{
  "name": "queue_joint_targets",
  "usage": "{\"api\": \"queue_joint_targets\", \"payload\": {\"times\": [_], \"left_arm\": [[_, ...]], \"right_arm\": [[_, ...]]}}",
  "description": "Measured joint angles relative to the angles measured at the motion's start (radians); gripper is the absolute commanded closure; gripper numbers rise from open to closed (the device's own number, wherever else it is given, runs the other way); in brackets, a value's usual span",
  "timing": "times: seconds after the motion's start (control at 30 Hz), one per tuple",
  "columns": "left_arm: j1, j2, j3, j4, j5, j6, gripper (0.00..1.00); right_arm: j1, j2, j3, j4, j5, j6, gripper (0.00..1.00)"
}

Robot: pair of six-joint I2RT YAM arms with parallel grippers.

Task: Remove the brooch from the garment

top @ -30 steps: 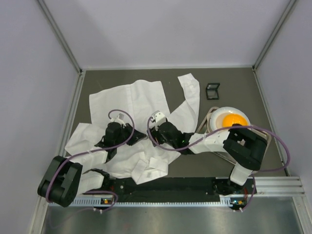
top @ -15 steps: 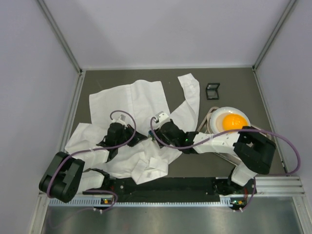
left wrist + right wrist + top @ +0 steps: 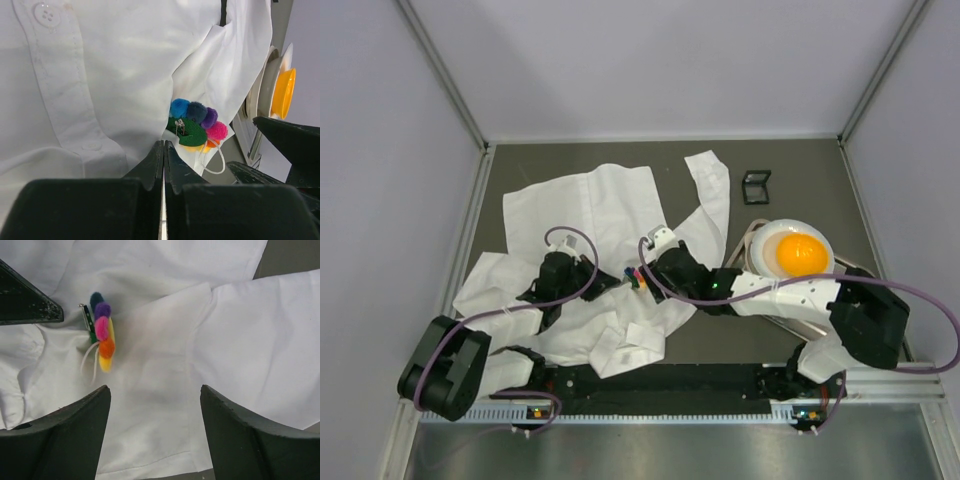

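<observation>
The garment point(image 3: 590, 210), a white creased shirt, lies spread over the dark table. The brooch point(image 3: 638, 277), a small cluster of coloured pompoms on a green back, sits on a fold of it, seen also as the brooch point(image 3: 197, 125) and the brooch point(image 3: 101, 330). My left gripper point(image 3: 163, 146) is shut, its tips against the cloth just below the brooch; I cannot tell whether cloth is pinched. My right gripper point(image 3: 154, 392) is open over bare shirt, the brooch just beyond its left fingertip point(image 3: 102, 392), untouched. In the top view the two grippers face each other across the brooch.
A yellow bowl on stacked white dishes point(image 3: 798, 252) stands right of the shirt, just behind the right arm's forearm. A small black frame point(image 3: 756, 185) lies at the back right. Grey walls close in the table; a black rail point(image 3: 660, 385) runs along its near edge.
The left gripper has closed fully beside the brooch. The right gripper has drawn back slightly to the right and opened wider, so the brooch now shows between the two grippers in the top view.
</observation>
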Motion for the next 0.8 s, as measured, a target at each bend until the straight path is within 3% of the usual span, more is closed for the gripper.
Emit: {"api": "queue_joint_targets", "payload": {"times": [0.33,0.8], "left_arm": [[-0.002,-0.013,0.000,-0.022,-0.017,0.002,1.00],[-0.010,-0.009,0.000,-0.020,-0.022,-0.003,1.00]], "right_arm": [[0.021,0.134,0.160,0.082,-0.012,-0.023,0.28],[0.103,0.295,0.225,0.100,0.142,-0.097,0.34]]}}
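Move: The brooch stands tilted on the garment, roughly 6 cm to the right hand's left, some 2 cm farther out and 2 cm lower. The left hand's shut fingertips are just past the brooch, about 4 cm to its left; seen from that hand the brooch is about 4 cm to the right, level fore and aft and 1 cm lower. The garment's folded flap lies some 12 cm back from the brooch and 2 cm to its right, near table height. No new grip yet: the left hand holds still with its tips shut, seemingly on a pinch of garment beside the brooch. The right hand, fingers kept wide open, swings about 7 cm left to bring them around the brooch, first arching up some 2.5 cm, then sinking to just below its starting height. It drifts slightly forward as the wrist tips its fingers up by roughly 10 degrees. ##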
